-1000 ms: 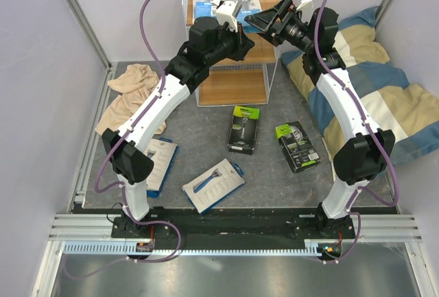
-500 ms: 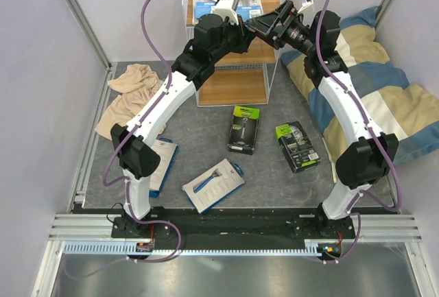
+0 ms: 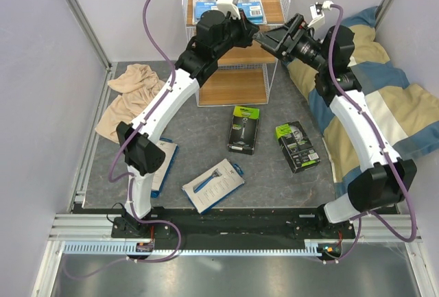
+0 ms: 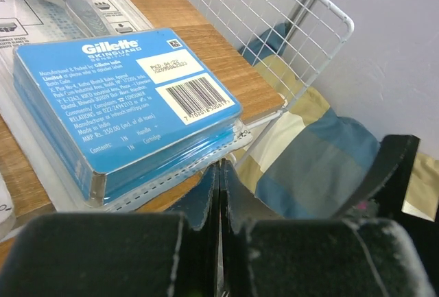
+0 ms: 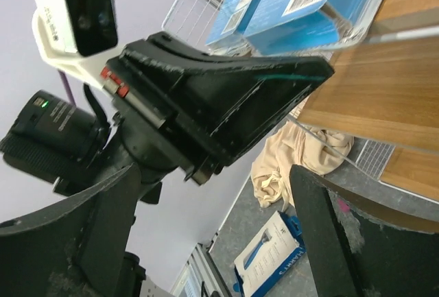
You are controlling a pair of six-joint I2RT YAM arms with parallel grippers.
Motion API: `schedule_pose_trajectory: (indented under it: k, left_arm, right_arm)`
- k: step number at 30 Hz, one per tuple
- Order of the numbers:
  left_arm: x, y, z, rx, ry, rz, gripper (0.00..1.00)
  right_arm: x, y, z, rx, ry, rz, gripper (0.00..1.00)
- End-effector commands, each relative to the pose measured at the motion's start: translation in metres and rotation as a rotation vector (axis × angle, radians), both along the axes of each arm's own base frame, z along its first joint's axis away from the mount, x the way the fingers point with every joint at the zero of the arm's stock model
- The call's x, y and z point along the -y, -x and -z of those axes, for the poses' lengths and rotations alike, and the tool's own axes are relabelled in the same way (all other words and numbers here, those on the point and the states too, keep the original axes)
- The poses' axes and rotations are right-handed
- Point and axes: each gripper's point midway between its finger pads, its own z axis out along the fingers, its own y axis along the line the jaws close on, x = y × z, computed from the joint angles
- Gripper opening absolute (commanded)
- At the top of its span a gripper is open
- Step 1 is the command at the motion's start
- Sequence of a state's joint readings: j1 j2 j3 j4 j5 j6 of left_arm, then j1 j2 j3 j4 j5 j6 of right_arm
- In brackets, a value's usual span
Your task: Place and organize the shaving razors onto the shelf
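The white wire shelf (image 3: 271, 70) stands at the back. Two white-and-blue blister cards (image 3: 204, 5) (image 3: 251, 2) lie side by side on its top board. My left gripper (image 3: 255, 28) is at the near corner of the right-hand card (image 4: 123, 98), jaws shut, tips against its clear plastic edge (image 4: 219, 165). My right gripper (image 3: 269, 38) is wide open and empty just right of it, with the left gripper (image 5: 321, 70) showing between its fingers. Two black-and-green boxes (image 3: 244, 128) (image 3: 297, 145) and two white packs (image 3: 213, 185) (image 3: 160, 163) lie on the floor mat.
A beige cloth (image 3: 130, 94) lies left of the shelf. A blue, cream and grey striped pillow (image 3: 384, 91) lies at the right, against the shelf's wire side (image 4: 274, 29). The shelf's lower boards (image 3: 233, 86) show below the arms.
My left gripper has pushed the blister card farther back on the top board beside the other card. My right gripper has drawn back toward the front and slightly right.
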State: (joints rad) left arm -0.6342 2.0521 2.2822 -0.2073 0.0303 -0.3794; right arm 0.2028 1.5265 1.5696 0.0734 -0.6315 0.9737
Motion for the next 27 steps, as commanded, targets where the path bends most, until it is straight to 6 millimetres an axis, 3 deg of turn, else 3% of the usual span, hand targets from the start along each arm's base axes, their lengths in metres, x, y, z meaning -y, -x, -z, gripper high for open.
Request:
schedule_pose_trajectory:
  k: [1, 3, 5, 6, 7, 10, 14, 15, 16, 17, 18, 19, 21, 23, 27]
  left_arm:
    - [0.003, 0.011, -0.015, 0.014, 0.051, 0.047, 0.07]
    - [0.003, 0.023, -0.02, 0.022, 0.056, 0.083, 0.15]
    - [0.005, 0.032, -0.01, 0.011, 0.047, 0.121, 0.25]
    - [0.002, 0.041, -0.018, 0.024, 0.055, 0.135, 0.29]
    - [0.003, 0.045, -0.005, 0.002, 0.036, 0.146, 0.32]
    - [-0.002, 0.065, 0.004, -0.01, 0.017, 0.184, 0.46]
    - [-0.015, 0.088, 0.014, -0.029, -0.009, 0.207, 0.76]
    - [-0.019, 0.091, 0.03, -0.054, -0.033, 0.202, 0.8]
    - [-0.026, 0.1, 0.023, -0.035, -0.037, 0.201, 0.84]
    - [-0.031, 0.102, 0.027, -0.04, -0.048, 0.184, 0.86]
    - [-0.035, 0.104, 0.043, -0.065, -0.072, 0.178, 0.89]
    - [-0.043, 0.111, 0.037, -0.045, -0.078, 0.168, 0.91]
    - [-0.051, 0.117, 0.056, -0.074, -0.12, 0.159, 0.92]
    - [-0.06, 0.123, 0.057, -0.073, -0.145, 0.142, 0.93]
    - [-0.074, 0.134, 0.095, -0.152, -0.231, 0.131, 0.94]
  right_arm:
    - [0.004, 0.027, -0.01, 0.058, 0.017, -0.013, 0.98]
    - [0.005, 0.03, -0.004, 0.046, 0.027, -0.011, 0.98]
    - [0.007, 0.036, -0.002, 0.051, 0.038, -0.008, 0.98]
    - [0.006, 0.036, 0.006, 0.029, 0.046, -0.01, 0.98]
    - [0.008, 0.04, 0.006, 0.034, 0.049, -0.007, 0.98]
    - [0.01, 0.047, 0.019, 0.014, 0.069, -0.002, 0.98]
    - [0.013, 0.056, 0.044, -0.024, 0.097, 0.004, 0.98]
    - [0.015, 0.059, 0.054, -0.036, 0.105, 0.006, 0.98]
    - [0.016, 0.061, 0.062, -0.057, 0.119, 0.01, 0.98]
    - [0.017, 0.062, 0.075, -0.08, 0.148, 0.009, 0.98]
    - [0.019, 0.065, 0.079, -0.086, 0.157, 0.015, 0.98]
    - [0.019, 0.066, 0.084, -0.096, 0.164, 0.015, 0.98]
    - [0.022, 0.071, 0.097, -0.116, 0.188, 0.017, 0.98]
    - [0.023, 0.075, 0.109, -0.138, 0.203, 0.022, 0.98]
    - [0.03, 0.08, 0.136, -0.161, 0.258, 0.042, 0.98]
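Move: The black box in the middle of the table lies some 12 cm back and 2 cm left of the left fingertips, roughly 40 cm below; from the right hand it is 5 cm back, 6 cm left and about 42 cm down. The right-hand black box sits 18 cm right of the middle one and 5 cm nearer. The second Gillette pack, on the top shelf, has its middle 10 cm ahead and 3 cm left of the left hand, about level. Bring the left gripper off the front edge of the second Gillette pack: down first, then back and left, some 12 cm back in all, opening its shut fingers wide and tipping them slightly down. Sink the right hand, still wide open, about 12 cm and draw it back as well, fingers tipping some 15 degrees down, both heading down towards the middle black box. ##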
